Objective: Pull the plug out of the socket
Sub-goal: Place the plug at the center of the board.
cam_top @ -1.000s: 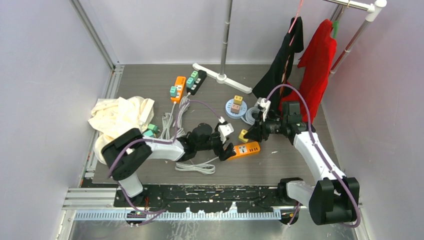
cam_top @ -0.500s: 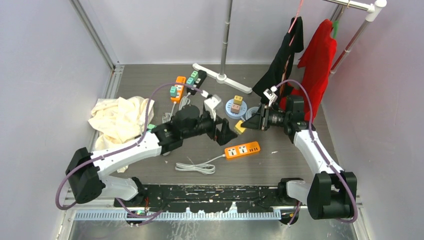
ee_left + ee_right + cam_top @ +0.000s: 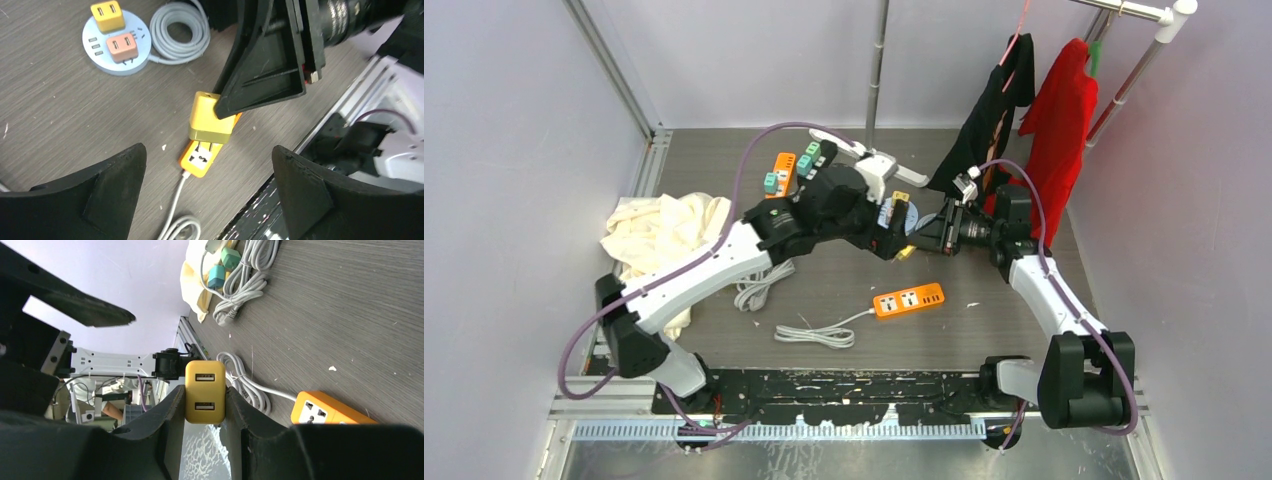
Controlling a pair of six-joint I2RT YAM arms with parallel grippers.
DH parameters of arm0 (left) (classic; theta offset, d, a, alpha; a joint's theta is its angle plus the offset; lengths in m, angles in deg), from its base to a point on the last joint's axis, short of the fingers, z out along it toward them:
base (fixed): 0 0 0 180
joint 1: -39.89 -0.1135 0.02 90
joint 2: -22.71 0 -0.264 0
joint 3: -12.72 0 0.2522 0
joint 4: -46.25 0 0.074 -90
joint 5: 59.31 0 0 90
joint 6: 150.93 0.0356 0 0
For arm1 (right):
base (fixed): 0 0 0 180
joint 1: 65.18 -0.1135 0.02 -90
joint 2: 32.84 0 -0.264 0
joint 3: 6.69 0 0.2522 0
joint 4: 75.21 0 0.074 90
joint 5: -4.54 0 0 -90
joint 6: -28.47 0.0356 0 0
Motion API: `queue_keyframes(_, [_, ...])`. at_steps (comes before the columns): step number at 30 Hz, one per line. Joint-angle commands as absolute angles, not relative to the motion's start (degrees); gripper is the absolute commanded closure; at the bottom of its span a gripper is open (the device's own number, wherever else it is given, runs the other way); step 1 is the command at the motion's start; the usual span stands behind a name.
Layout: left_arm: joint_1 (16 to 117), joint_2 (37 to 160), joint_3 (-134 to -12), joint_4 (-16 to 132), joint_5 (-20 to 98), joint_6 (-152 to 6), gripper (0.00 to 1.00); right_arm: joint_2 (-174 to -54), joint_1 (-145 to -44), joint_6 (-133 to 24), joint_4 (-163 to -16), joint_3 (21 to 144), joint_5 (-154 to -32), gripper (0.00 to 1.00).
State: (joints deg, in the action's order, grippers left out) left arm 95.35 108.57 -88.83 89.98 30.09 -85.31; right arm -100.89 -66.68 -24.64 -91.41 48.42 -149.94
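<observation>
The yellow plug point(image 3: 205, 380), a two-port adapter, is clamped between my right gripper's point(image 3: 205, 401) fingers and hangs above the table, apart from the socket. In the top view the plug point(image 3: 906, 252) sits at the right gripper point(image 3: 921, 243). The orange socket strip point(image 3: 909, 299) lies flat on the table with its white cable trailing left. My left gripper point(image 3: 208, 151) is open, raised over the plug point(image 3: 212, 117) and the socket point(image 3: 200, 159), touching neither. In the top view the left gripper point(image 3: 890, 238) is beside the right one.
A round hub point(image 3: 896, 213) with yellow and pink adapters and a coiled grey cable point(image 3: 180, 30) lie behind the grippers. Another orange strip point(image 3: 779, 177), a black strip point(image 3: 821, 160), a cream cloth point(image 3: 664, 235) and hanging black and red garments point(image 3: 1064, 130) ring the area.
My left gripper moved away from the socket strip, opened a little wider and swung up and back toward the right gripper. The right gripper carried the plug slightly up and away from the socket.
</observation>
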Motion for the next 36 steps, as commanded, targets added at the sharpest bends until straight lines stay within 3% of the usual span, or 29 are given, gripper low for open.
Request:
queue_keyframes(1, [98.56,114.74,-97.65,102.82,23.28,-78.31,0.07,-101.69,-67.12,-21.98,-88.18,50.56,-151.52,0.95])
queue_keyframes(9, [100.21,122.47,-104.5,105.69,23.22,-75.85,0.12,-104.41,-67.63,-21.37,-88.18,51.59,-152.42,0.94])
queue_keyframes(20, [100.71,128.74,-107.5,104.27,23.25,-74.48,0.26,-106.44,-68.25,-21.59,-88.33,52.35,-153.55,0.93])
queue_keyframes(28, [100.71,130.48,-107.44,103.52,23.05,-75.01,0.52,-107.02,-68.34,-22.28,-88.74,52.47,-153.83,0.92])
queue_keyframes(31, [100.66,130.39,-107.22,103.72,22.63,-75.45,0.77,-107.12,-68.34,-22.35,-88.88,52.56,-153.98,0.91])
queue_keyframes(32, [100.65,130.32,-107.22,103.84,22.22,-75.72,0.87,-107.15,-68.35,-22.44,-88.93,52.56,-154.01,0.88])
queue_keyframes(34, [100.54,129.94,-106.94,104.03,21.67,-76.09,0.96,-107.16,-68.34,-22.8,-89.09,52.51,-153.92,0.81])
queue_keyframes(36, [100.43,129.13,-106.04,103.86,21.07,-76.43,1.0,-107.12,-68.42,-23.6,-89.5,52.45,-153.91,0.65])
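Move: The yellow plug, still pinched between the right fingertips, hangs about 5 cm right of, 1 cm ahead of and 8 cm below the open left hand. From the right hand, the orange socket strip lies roughly 4 cm back, 3 cm to its right and 15 cm down on the table; the round blue socket lies some 14 cm ahead at the same depth, with the coiled cord about 11 cm ahead and 8 cm to the right. The left fingers come to pinch the yellow plug from both sides while the right hand keeps its grip on it. To get there the left hand sinks about 10 cm and eases some 4 cm to the right, its fingers tipping about 25 degrees further down, then closes from nearly wide open. The right hand almost holds its place, settling about a centimetre lower with a small wrist tilt. ##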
